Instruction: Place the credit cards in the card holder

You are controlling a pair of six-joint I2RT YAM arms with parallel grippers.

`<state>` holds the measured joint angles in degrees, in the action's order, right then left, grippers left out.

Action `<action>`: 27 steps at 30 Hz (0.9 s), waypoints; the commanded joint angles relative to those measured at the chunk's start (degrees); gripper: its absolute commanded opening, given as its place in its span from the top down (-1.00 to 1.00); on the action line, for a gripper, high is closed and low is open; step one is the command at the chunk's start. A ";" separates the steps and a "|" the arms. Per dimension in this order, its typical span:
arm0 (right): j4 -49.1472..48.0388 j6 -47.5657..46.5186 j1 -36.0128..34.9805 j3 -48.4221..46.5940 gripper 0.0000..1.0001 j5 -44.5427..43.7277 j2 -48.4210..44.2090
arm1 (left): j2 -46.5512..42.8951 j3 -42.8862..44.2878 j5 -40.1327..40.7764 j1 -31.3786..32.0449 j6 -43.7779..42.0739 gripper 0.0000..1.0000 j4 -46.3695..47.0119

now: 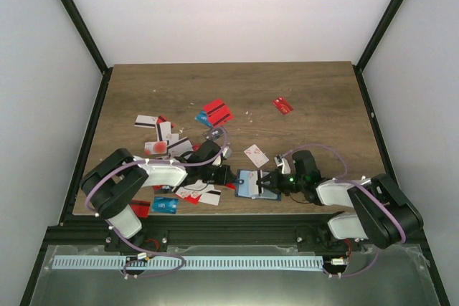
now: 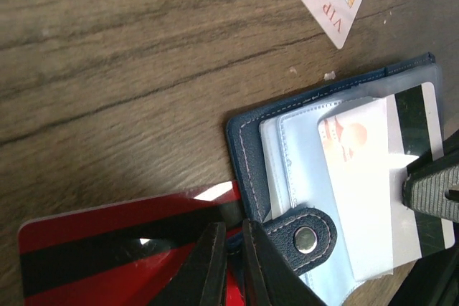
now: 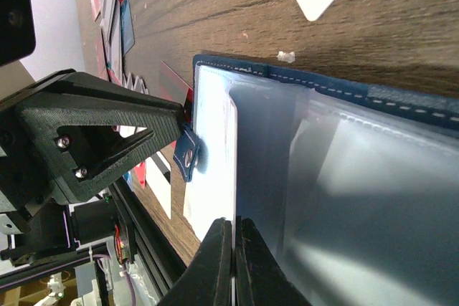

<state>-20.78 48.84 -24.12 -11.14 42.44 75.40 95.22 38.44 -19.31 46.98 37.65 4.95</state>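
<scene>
The navy card holder (image 1: 247, 185) lies open near the table's front edge, its clear sleeves facing up. My left gripper (image 1: 231, 175) is shut on the holder's left edge (image 2: 247, 148) beside the snap tab (image 2: 307, 238), with its jaws (image 2: 231, 228) pinching the navy rim. From the right, my right gripper (image 1: 267, 181) is shut on a white credit card (image 2: 366, 177) with a black stripe. That card (image 3: 215, 148) lies partly over the holder's sleeves (image 3: 401, 102), and its edge is clamped between the right jaws (image 3: 234, 223). A red card with a black stripe (image 2: 107, 241) lies under the left fingers.
A white VIP card (image 1: 256, 155) lies just beyond the holder. Several cards are scattered at the left (image 1: 161, 137), with more by the left arm near the front edge (image 1: 193, 193). Red cards (image 1: 217, 112) and a single red one (image 1: 282, 105) lie farther back.
</scene>
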 commanded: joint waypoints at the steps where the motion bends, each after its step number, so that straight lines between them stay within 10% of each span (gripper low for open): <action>1: -2.16 0.52 0.47 -0.01 0.99 0.06 1.56 | -1.27 -2.27 -0.26 0.70 2.82 0.82 -1.57; 18: -2.44 1.57 -0.21 -0.59 0.84 3.55 3.01 | -5.33 -6.02 2.61 2.88 10.75 0.83 1.06; 27: 22.53 -9.25 -0.21 -9.69 0.25 -2.63 -2.56 | -6.05 -7.25 5.02 2.92 11.29 0.83 1.35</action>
<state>-10.57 45.52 -24.34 -16.36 43.31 76.12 89.89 32.36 -16.40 49.56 48.25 6.74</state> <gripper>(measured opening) 0.309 0.084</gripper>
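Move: The striped white card in the right fingers is already partly in the card holder's light-blue left pocket. That pocket's middle is about 4 cm left of this hand, 1 cm back and 2 cm below; from the left hand, which has the strap pinched, it is some 5 cm right, 1 cm back and 1 cm below. From the left hand, a red card lies flat about 4 cm left and 1 cm back, and the VIP card about 9 cm ahead and 8 cm right. Back and somewhat to the left, the left hand draws the strap about 2.5 cm, away from the VIP card, turning slightly counter-clockwise and keeping its pinch near the table. The right hand meanwhile stays within a centimetre of its place at the pocket, still gripping the card at first, then spreads its fingers and lets go. ##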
